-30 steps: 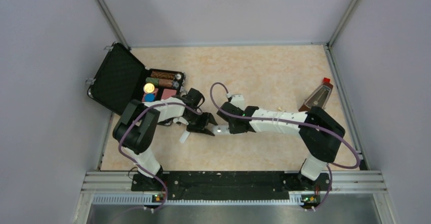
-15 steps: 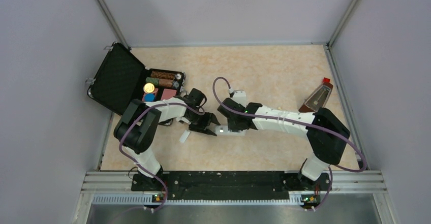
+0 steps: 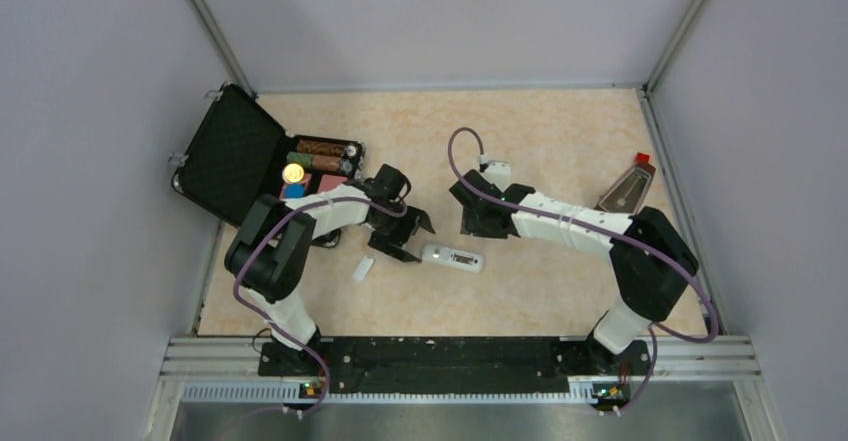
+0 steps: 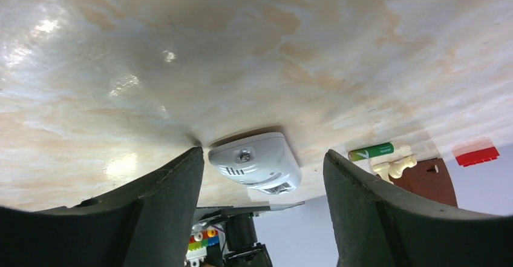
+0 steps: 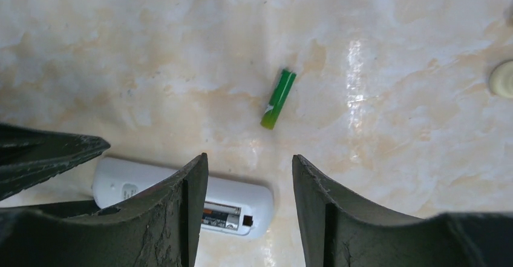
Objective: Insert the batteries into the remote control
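Observation:
The remote control (image 3: 452,258) lies flat on the table, back face up. In the right wrist view its (image 5: 181,191) battery bay is uncovered, and a dark battery (image 5: 222,216) sits in it. A green battery (image 5: 278,106) lies loose on the table beyond; the left wrist view also catches this green battery (image 4: 370,152). My left gripper (image 3: 408,236) is open, and the remote's rounded end (image 4: 255,161) sits between its fingers without touching them. My right gripper (image 3: 476,225) hangs open above the table behind the remote, holding nothing.
A small white cover piece (image 3: 363,269) lies left of the remote. An open black case (image 3: 235,156) with coloured chip rolls stands at the back left. A brown wedge with a red top (image 3: 628,186) stands at the right. A small cream piece (image 4: 392,165) lies near the green battery.
Both grippers have opened and let go of the remote, which now rests on the table. The right arm has drawn back to the right and the left gripper has shifted slightly away.

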You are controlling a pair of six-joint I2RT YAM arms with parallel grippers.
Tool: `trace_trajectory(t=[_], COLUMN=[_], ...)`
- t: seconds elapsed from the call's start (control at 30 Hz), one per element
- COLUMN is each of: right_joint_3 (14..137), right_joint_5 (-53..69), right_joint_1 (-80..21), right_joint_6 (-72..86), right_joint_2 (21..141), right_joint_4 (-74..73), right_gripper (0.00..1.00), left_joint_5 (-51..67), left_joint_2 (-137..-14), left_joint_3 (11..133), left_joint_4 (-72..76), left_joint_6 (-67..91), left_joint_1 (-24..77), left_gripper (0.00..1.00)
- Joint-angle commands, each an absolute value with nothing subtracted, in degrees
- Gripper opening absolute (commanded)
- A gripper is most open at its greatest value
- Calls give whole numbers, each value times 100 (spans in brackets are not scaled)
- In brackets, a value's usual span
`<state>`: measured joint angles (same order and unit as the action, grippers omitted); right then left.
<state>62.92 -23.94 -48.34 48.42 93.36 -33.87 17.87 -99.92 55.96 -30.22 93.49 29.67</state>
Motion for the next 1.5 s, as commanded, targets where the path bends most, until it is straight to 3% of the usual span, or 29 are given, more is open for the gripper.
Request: trace_trajectory(t=[0.0,0.23,0.6,0.7,0.83,0.93,1.47], right_joint_3=[6291,6645,6850,6855,6847,6818,5541], right_joint_5=[-2471,-2438,-2373,-2362,-2409,-2449,-1422], right_joint_1=[-4502,-4252,-4202,-4201,-4201,-4208,-4210], right_joint_6=[5001,5041,4972,4867,4648,4405,3282], right_joint_2=[9403,10029,10643,10701,10699,10594,8562], right_joint_4=[-3230,-3210,-3168,-3156,-3153,-3131,-1922], right_gripper=[53,49,34,26,8,4,0], left_joint_5=[1495,1529,1419,1433,1363,1336,1225], left_joint_2=[-10110,-10135,-9947,-9966,-10013,-9941,-10519], left_joint_3=[5877,5853,5838,5834,5922,5876,6331], left_joint_4=[-3229,-3244,-3385,-3375,-3513,-3546,-3133], left_joint_6=[9035,8858,8637,8563,8301,8164,8235], left_joint_1=[2964,2927,2852,2850,2863,2879,3319], left_gripper=[77,77,76,76,73,72,75])
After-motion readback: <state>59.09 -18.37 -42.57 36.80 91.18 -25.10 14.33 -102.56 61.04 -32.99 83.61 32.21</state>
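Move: Ahead of the open right hand by about 4 cm, 1 cm to its right and 5 cm below, lies the green battery. The remote control's middle is roughly 2 cm back and 5 cm to that hand's left, also 5 cm lower; the cream toy stands some 5 cm ahead and 15 cm to its right, down on the table. From the left hand the battery is about 12 cm right and 3 cm ahead, the remote 5 cm right and 3 cm back, both about 1 cm lower. Reaching forward and right while sinking about 5 cm, the right hand comes down on the green battery, shuts its fingers across it, then lifts it about 5 cm, drawing slightly back and turning counter-clockwise some 10 degrees. The left hand stays half-open beside the remote's near end, drifting a centimetre left, then two right, and turning about 10 degrees clockwise, a fingertip against the remote's end. ##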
